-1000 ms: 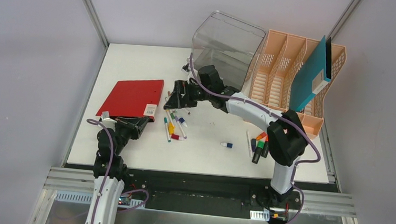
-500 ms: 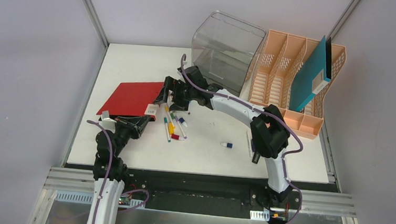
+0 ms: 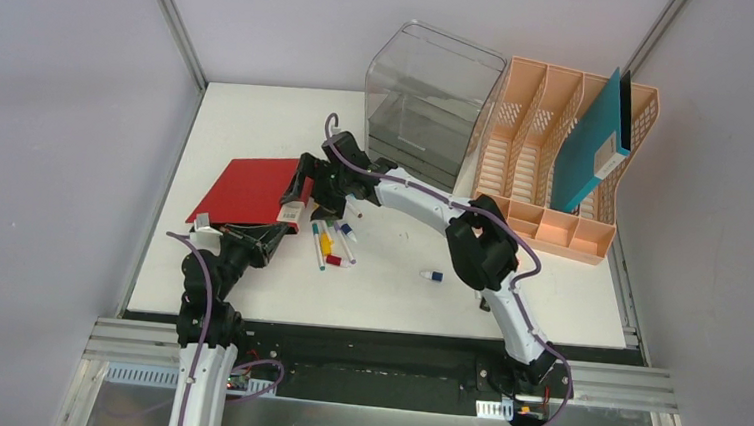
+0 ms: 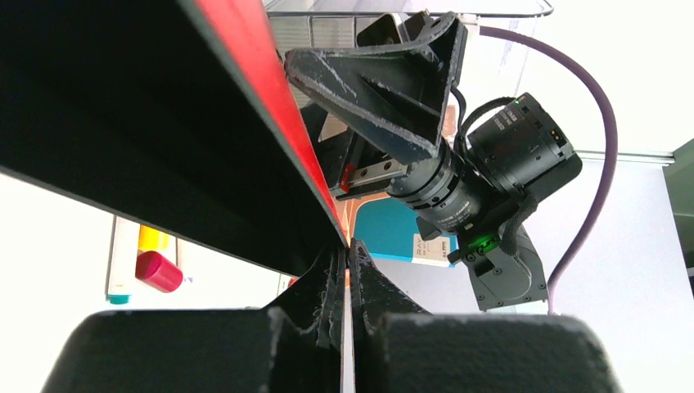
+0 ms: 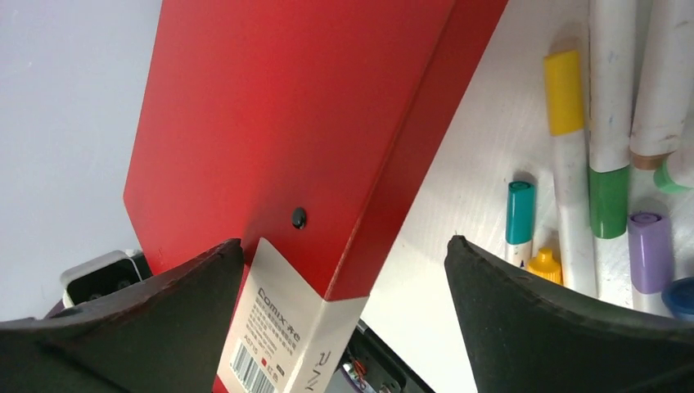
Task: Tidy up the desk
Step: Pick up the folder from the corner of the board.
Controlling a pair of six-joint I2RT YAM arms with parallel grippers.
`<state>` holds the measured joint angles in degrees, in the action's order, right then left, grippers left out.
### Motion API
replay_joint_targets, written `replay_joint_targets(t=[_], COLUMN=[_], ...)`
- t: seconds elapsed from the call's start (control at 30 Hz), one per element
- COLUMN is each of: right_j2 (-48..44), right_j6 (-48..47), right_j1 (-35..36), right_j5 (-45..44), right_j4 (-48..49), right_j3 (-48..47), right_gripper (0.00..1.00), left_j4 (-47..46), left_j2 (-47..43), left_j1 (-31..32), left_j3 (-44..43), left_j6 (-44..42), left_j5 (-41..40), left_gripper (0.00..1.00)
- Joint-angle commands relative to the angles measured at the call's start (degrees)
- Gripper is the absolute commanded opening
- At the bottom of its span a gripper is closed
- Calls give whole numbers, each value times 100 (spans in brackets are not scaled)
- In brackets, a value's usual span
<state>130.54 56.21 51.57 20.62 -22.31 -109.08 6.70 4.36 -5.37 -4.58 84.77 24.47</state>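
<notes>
On the white desk lies a red folder with a white label on its spine. My left gripper is shut on the folder's near edge; in the left wrist view its jaws pinch the thin red cover. My right gripper is open and straddles the labelled spine corner, one finger over the cover and the other over bare desk. Neither finger touches the folder. Loose markers lie just right of the folder, with yellow, teal, green and purple caps.
A clear plastic bin stands at the back centre. A peach file rack beside it holds a teal folder. A small blue-capped piece lies alone mid-desk. The right arm's elbow hangs over the desk's right half.
My right gripper has moved down and slightly left, turning, by the red folder's spine corner, staying open. The left gripper has kept its grip and place.
</notes>
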Motion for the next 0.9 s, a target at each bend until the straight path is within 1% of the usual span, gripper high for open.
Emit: replay_joint_targets(t=[0.0,0.17,0.27,0.4,0.57,0.7,0.87], right_j2=[179,411,452,357,119,-106,-402], right_j6=[296,372,359,207,19,-57,-187], right_j1=[26,57,40,8,-51,-67,-77], right_j5=[100,356,510,674,863,1021,1126], right_j4=[-129,-114,6,89,213,261,305], right_j3=[-495,-803,-909,-1003,-1054,-1053,-993], right_gripper=[95,88,78,70,57,53,50], left_j4=[-362,-397,-353,-180,-33,25,188], left_j2=[-91,-133,-137,-177,-234,-234,-242], left_j1=[-52,-54,-52,-53,-52,-52,-53], left_j3=[-316,-326,-412,-542,-752,-887,-1003], left_j6=[167,318,308,300,250,212,116], left_j5=[248,441,581,790,930,1038,1263], left_gripper=[0,0,0,0,0,0,0])
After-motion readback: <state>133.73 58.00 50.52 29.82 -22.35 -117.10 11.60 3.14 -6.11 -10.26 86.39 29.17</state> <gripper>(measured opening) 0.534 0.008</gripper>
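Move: The right hand, wide open, has the red folder's right-hand spine almost between its fingers, about 2 cm to its left and 2 cm below. The white label lies roughly 4 cm back, 3 cm left and 2 cm lower; the markers on the table lie some 5 cm back, 6 cm right and 8 cm below. From the left hand, which already pinches the near right corner, that stretch of spine is about 7 cm ahead and 4 cm right, roughly level. Leftward about 2 cm, the right hand slips over the folder's spine just beyond the label, closing to roughly half open with one finger on the cover and the other beneath. It then rises about 3.5 cm, fingertips tipping up slightly. The left hand keeps its shut pinch on the near corner and lifts about 3 cm alongside, easing back a little. ##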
